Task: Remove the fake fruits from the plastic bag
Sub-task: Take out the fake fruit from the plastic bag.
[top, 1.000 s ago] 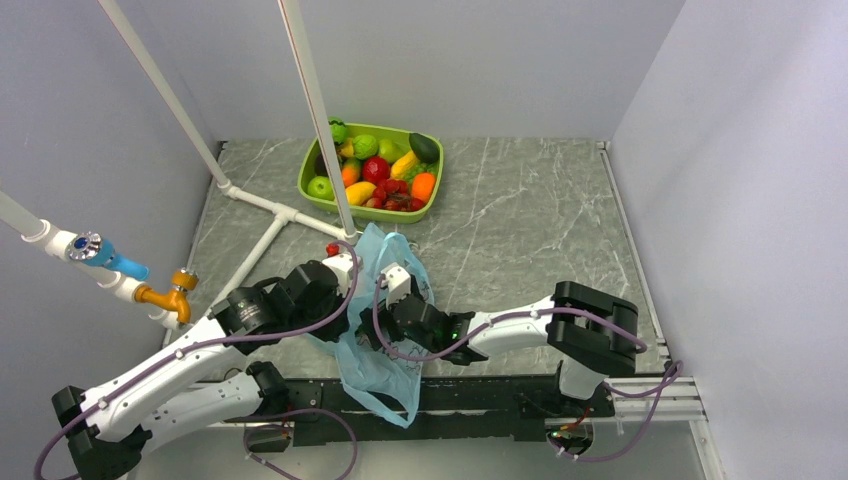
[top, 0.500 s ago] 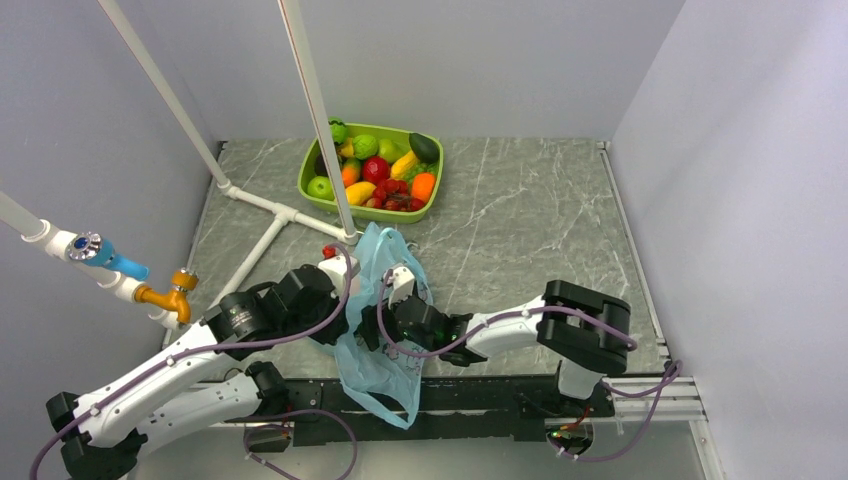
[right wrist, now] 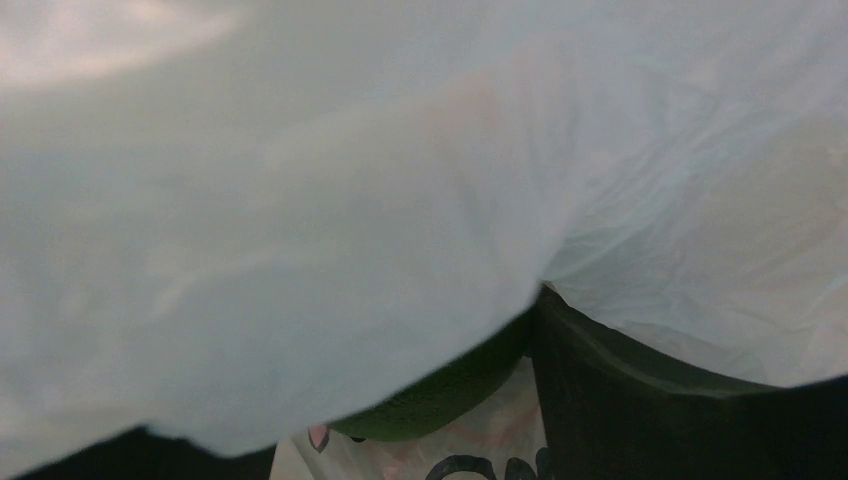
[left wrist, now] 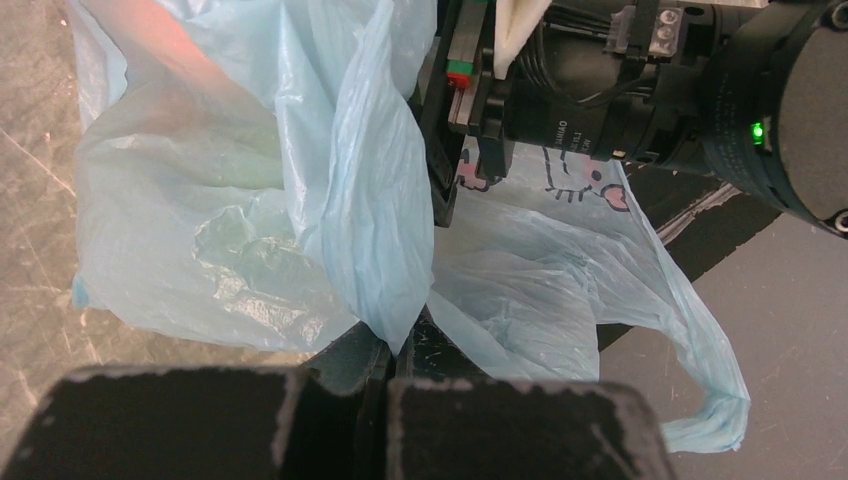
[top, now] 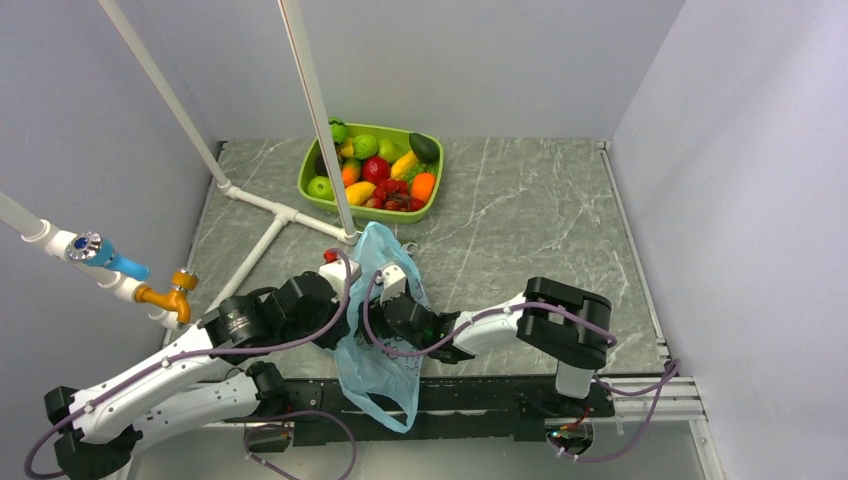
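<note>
The light blue plastic bag (top: 378, 352) hangs between my two arms, over the table's near edge. My left gripper (left wrist: 405, 345) is shut on a fold of the bag's film (left wrist: 375, 230) and holds it up. A pink-orange fake fruit (left wrist: 150, 30) and a pale green one (left wrist: 235, 175) show through the film. My right gripper (right wrist: 400, 440) is inside the bag and mostly veiled by film. Its jaws stand open around a dark green fake fruit (right wrist: 440, 395), which lies against the right finger (right wrist: 620, 410). A gap shows on the fruit's left side.
A lime-green tray (top: 305, 176) of assorted toy fruit stands at the back of the table. A white pipe frame (top: 262, 203) with slanted poles runs along the left side. A blue and orange fitting (top: 135, 278) sticks out at the far left.
My right arm has pushed left, deeper into the bag, and its jaws have narrowed. My left arm has shifted slightly, still holding the bag.
</note>
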{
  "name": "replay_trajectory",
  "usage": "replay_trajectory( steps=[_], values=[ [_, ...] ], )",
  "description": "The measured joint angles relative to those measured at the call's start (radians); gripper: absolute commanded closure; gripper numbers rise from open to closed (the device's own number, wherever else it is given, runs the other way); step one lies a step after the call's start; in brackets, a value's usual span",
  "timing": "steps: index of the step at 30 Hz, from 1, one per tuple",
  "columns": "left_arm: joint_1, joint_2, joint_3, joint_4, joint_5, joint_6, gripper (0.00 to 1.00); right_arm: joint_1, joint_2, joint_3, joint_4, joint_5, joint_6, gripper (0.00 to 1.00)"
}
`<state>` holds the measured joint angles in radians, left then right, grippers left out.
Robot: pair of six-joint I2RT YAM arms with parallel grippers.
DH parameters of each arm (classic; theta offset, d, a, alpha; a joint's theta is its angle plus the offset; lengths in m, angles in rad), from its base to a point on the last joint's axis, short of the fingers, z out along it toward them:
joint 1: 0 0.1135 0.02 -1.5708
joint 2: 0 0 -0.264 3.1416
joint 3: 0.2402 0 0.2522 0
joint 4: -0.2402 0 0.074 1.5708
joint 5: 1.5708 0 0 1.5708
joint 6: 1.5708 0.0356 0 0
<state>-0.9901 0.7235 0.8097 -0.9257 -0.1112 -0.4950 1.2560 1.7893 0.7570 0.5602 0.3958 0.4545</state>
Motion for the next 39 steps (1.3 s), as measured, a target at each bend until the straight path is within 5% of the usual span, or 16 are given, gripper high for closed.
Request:
replay_trajectory(
  steps=[5, 18, 25, 30, 39],
  values=[
    [-0.002, 0.0, 0.0, 0.0, -0.018, -0.005, 1.0, 0.0, -0.015, -0.013, 0.001, 0.0, -0.018, 0.65],
    [-0.002, 0.066, 0.0, 0.004, -0.049, -0.002, 1.0, -0.008, -0.451, -0.211, -0.055, -0.142, -0.055, 1.0],
    [0.016, 0.166, 0.029, 0.052, -0.091, 0.067, 1.0, -0.013, -0.708, -0.25, -0.196, -0.163, -0.08, 1.0],
    [0.132, 0.282, 0.124, 0.097, -0.082, 0.175, 1.0, -0.035, -0.889, -0.226, -0.314, -0.103, -0.129, 1.0],
    [0.32, 0.386, 0.238, 0.151, -0.066, 0.345, 1.0, -0.336, -0.951, -0.128, -0.48, -0.055, -0.129, 1.0]
  ],
)
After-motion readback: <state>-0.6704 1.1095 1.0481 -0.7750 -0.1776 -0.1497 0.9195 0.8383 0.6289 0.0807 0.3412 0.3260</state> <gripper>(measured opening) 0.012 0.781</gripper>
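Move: An avocado inside the plastic bag already sits between the right hand's fingers, at the hand point itself. From that hand the white pipe's foot is some 20 cm ahead and 6 cm left, the wrench about 18 cm ahead and 10 cm right, both roughly 4 cm lower. The green basket is around 40 cm ahead, 2 cm left and about level. From the left hand, pinching the bag, the avocado lies about 8 cm ahead, 5 cm right and 11 cm below. The avocado, still between the right fingers, is gripped more firmly and drawn up out of the bag by about 20 cm and to the right by nearly as much, easing back a little before swinging forward past its start while the wrist turns clockwise. The left hand keeps pinching the bag, dips slightly, then pulls it some 13 cm forward, its fingers tilting up. ##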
